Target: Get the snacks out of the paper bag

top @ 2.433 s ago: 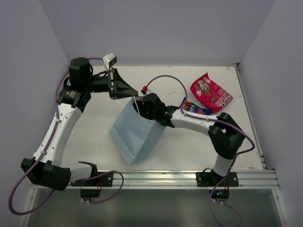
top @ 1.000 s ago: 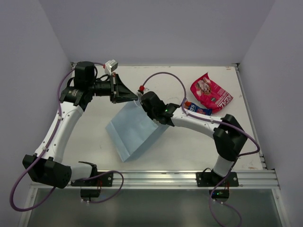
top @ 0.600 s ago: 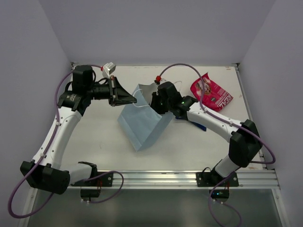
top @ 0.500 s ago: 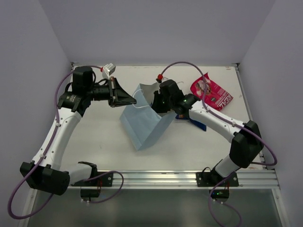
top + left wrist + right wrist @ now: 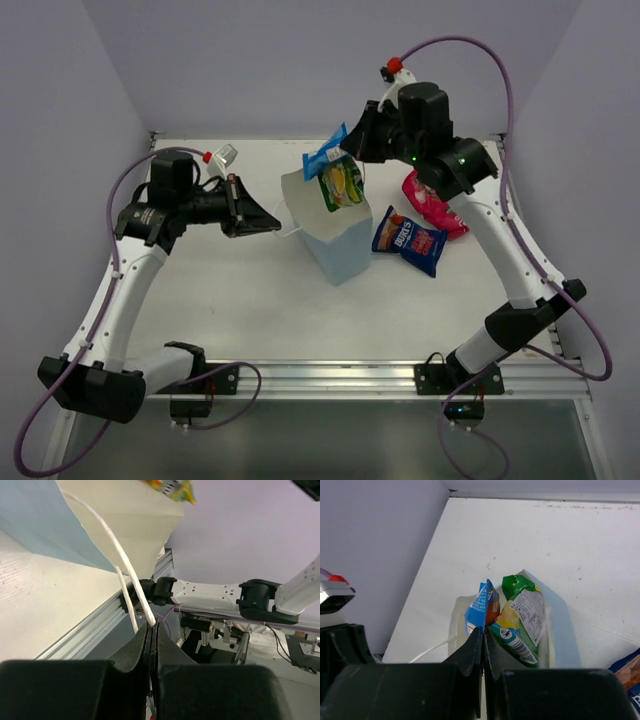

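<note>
The pale-blue paper bag (image 5: 338, 245) stands upright mid-table, mouth up. My left gripper (image 5: 277, 224) is shut on its white string handle (image 5: 134, 580), just left of the bag; the wrist view shows the string pinched at my left gripper (image 5: 151, 625). My right gripper (image 5: 348, 150) hangs high above the bag's mouth, shut on a slim blue-white bar (image 5: 325, 152), with a yellow-green packet (image 5: 341, 185) hanging alongside it. In the right wrist view, the bar (image 5: 481, 609) and the packet (image 5: 521, 621) sit at my right gripper (image 5: 483, 630), over the bag (image 5: 560, 625).
A dark blue packet (image 5: 408, 241) lies flat just right of the bag. A red-pink pouch (image 5: 432, 206) lies behind it, partly under the right arm. White walls close the table at the back and both sides.
The right arm has risen out of the bag, up and toward the back, carrying the blue-white bar and yellow-green packet. The bag has swung upright. The left gripper kept hold of the handle.
</note>
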Action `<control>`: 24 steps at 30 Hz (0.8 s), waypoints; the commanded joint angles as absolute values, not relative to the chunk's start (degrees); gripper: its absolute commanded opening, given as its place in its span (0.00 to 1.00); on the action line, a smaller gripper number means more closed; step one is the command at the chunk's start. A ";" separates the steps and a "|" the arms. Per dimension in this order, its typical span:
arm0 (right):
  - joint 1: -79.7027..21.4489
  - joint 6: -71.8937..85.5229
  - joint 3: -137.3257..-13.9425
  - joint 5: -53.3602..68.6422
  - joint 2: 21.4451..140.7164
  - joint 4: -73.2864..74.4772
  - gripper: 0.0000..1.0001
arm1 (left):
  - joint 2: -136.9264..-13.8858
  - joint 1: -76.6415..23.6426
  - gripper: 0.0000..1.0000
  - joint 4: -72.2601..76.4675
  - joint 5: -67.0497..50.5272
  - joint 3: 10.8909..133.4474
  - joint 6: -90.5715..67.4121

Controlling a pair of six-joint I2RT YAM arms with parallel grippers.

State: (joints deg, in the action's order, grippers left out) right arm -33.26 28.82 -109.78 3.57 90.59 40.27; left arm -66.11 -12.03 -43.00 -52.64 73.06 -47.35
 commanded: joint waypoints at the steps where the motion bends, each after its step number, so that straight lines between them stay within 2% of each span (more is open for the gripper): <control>1: -31.82 28.04 -117.50 5.80 89.12 44.38 0.00 | -64.25 -11.34 0.00 -44.56 -50.89 73.65 -45.26; 8: -30.68 29.27 -127.78 7.03 91.14 48.51 0.00 | -64.16 -10.81 0.00 -43.32 -48.43 75.23 -47.46; 14: -26.02 29.88 -139.82 7.12 94.57 52.64 0.00 | -64.60 -7.31 0.00 -51.67 -43.07 79.71 -44.74; 20: -19.70 29.62 -137.73 5.37 92.11 52.56 0.00 | -65.65 -2.65 0.00 -61.95 -36.13 86.65 -38.69; 24: -15.57 26.73 -131.77 2.47 90.01 52.38 0.00 | -67.49 -0.71 0.00 -66.78 -34.37 90.78 -35.43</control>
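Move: The right hand already grips the blue snack; the red snack, beside which there is table room, lies about 30 cm to its right, 18 cm ahead, 37 down. The navy snack is some 18 cm right, 4 ahead, equally low; the green snack about 12 cm below, 1 left; the paper bag 25 below, 3 left, 2 back. From the left hand, holding its handle, the bag's middle is 12 cm right, 10 ahead, 20 down. Right hand, keeping the blue snack, rises about 12 cm, then swings right; left hand draws the handle left. ##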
